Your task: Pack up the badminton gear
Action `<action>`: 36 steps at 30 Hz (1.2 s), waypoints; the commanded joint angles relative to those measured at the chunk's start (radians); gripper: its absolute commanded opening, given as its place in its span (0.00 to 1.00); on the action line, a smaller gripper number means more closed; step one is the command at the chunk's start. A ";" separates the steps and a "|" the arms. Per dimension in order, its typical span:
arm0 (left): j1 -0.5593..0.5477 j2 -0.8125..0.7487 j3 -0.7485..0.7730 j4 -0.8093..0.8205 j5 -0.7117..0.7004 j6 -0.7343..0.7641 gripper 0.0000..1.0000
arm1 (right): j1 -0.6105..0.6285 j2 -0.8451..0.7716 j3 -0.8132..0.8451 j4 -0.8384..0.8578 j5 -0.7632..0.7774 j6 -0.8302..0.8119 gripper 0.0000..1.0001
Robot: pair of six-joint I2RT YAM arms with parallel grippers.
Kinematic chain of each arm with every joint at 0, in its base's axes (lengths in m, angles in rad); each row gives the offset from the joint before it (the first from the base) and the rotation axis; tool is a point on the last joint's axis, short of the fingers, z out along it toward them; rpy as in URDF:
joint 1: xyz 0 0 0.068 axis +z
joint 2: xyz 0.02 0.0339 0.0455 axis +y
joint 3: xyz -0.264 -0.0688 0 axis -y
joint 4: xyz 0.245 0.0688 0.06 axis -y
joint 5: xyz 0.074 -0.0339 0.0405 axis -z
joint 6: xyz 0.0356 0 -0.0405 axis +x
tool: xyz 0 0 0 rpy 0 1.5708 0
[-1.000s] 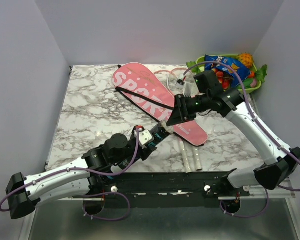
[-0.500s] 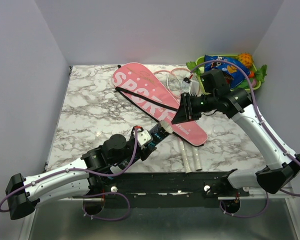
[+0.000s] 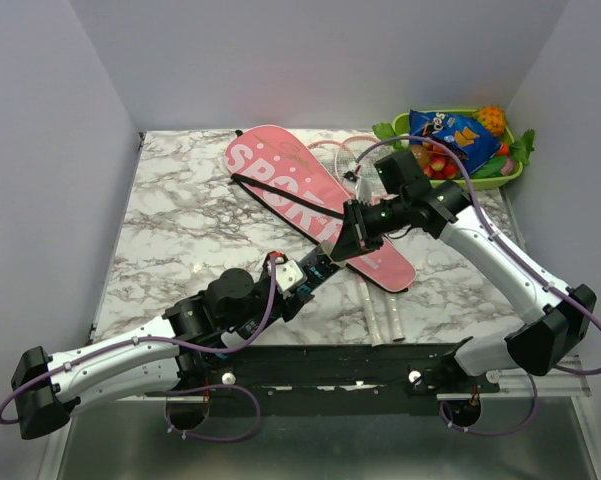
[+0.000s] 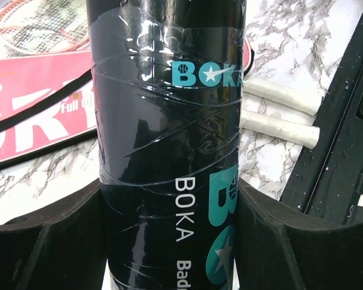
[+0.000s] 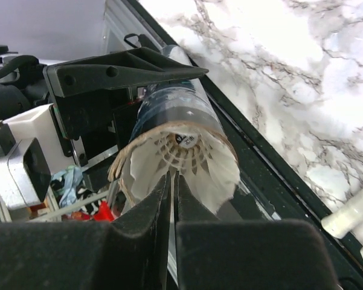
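My left gripper (image 4: 169, 202) is shut on the dark tube (image 4: 166, 139) with teal "BOKA" lettering and holds it tilted above the near table (image 3: 318, 268). A white shuttlecock (image 5: 193, 163) sits in the tube's open mouth (image 5: 172, 106). My right gripper (image 5: 172, 181) is just in front of its feather skirt, the jaws almost together; it also shows from above (image 3: 342, 243). The pink racket bag (image 3: 300, 195) lies diagonally behind. Two white racket handles (image 3: 380, 318) stick out below the bag, and the pink racket heads (image 3: 350, 155) lie beyond it.
A green tray (image 3: 515, 172) of fruit and a blue snack bag stands at the back right corner. The black rail (image 4: 344, 151) at the table's near edge runs close beside the tube and the racket handles (image 4: 278, 112).
My right gripper has shifted left and down to the tube's mouth, and its jaws have drawn together. The left arm and tube have stayed still.
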 commanded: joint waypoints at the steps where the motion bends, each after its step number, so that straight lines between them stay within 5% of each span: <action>1: -0.005 0.005 -0.022 0.088 0.012 -0.032 0.00 | 0.050 0.047 -0.009 0.080 -0.062 0.030 0.12; 13: -0.005 0.026 0.013 0.114 -0.010 -0.032 0.00 | 0.122 0.146 -0.055 0.096 -0.160 -0.020 0.10; 23: -0.005 0.018 -0.002 0.106 0.001 -0.023 0.00 | 0.100 0.079 0.035 -0.005 0.028 -0.031 0.12; 31: -0.005 -0.011 -0.045 0.098 0.000 -0.023 0.00 | -0.057 -0.016 0.254 -0.137 0.238 0.009 0.41; 36: -0.005 -0.028 -0.056 0.095 -0.011 -0.022 0.00 | -0.123 -0.016 0.298 -0.275 0.559 0.001 0.55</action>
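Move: The shuttlecock tube's open mouth is right at the right hand's nearly shut fingertips, about 2 cm left, 1 cm back and 1 cm lower. Some 25 cm below that hand lie the racket grips, about 2 cm farther out and 7 cm right, and the near end of the pink bag, about 11 cm ahead and 10 cm right. From the left hand, which grips the tube, the mouth is roughly 5 cm ahead, 8 cm right and 7 cm up. With nearly closed fingertips at the tube's mouth, the right hand pushes about 5 cm left and down into the tube, towards the shuttlecock inside, and stays there briefly. It then draws out along a reversed path, speeding up, right, forward and some 15 cm clear, opening to half and turning clockwise. The left hand keeps its hold on the tube, steadying it almost motionless. ##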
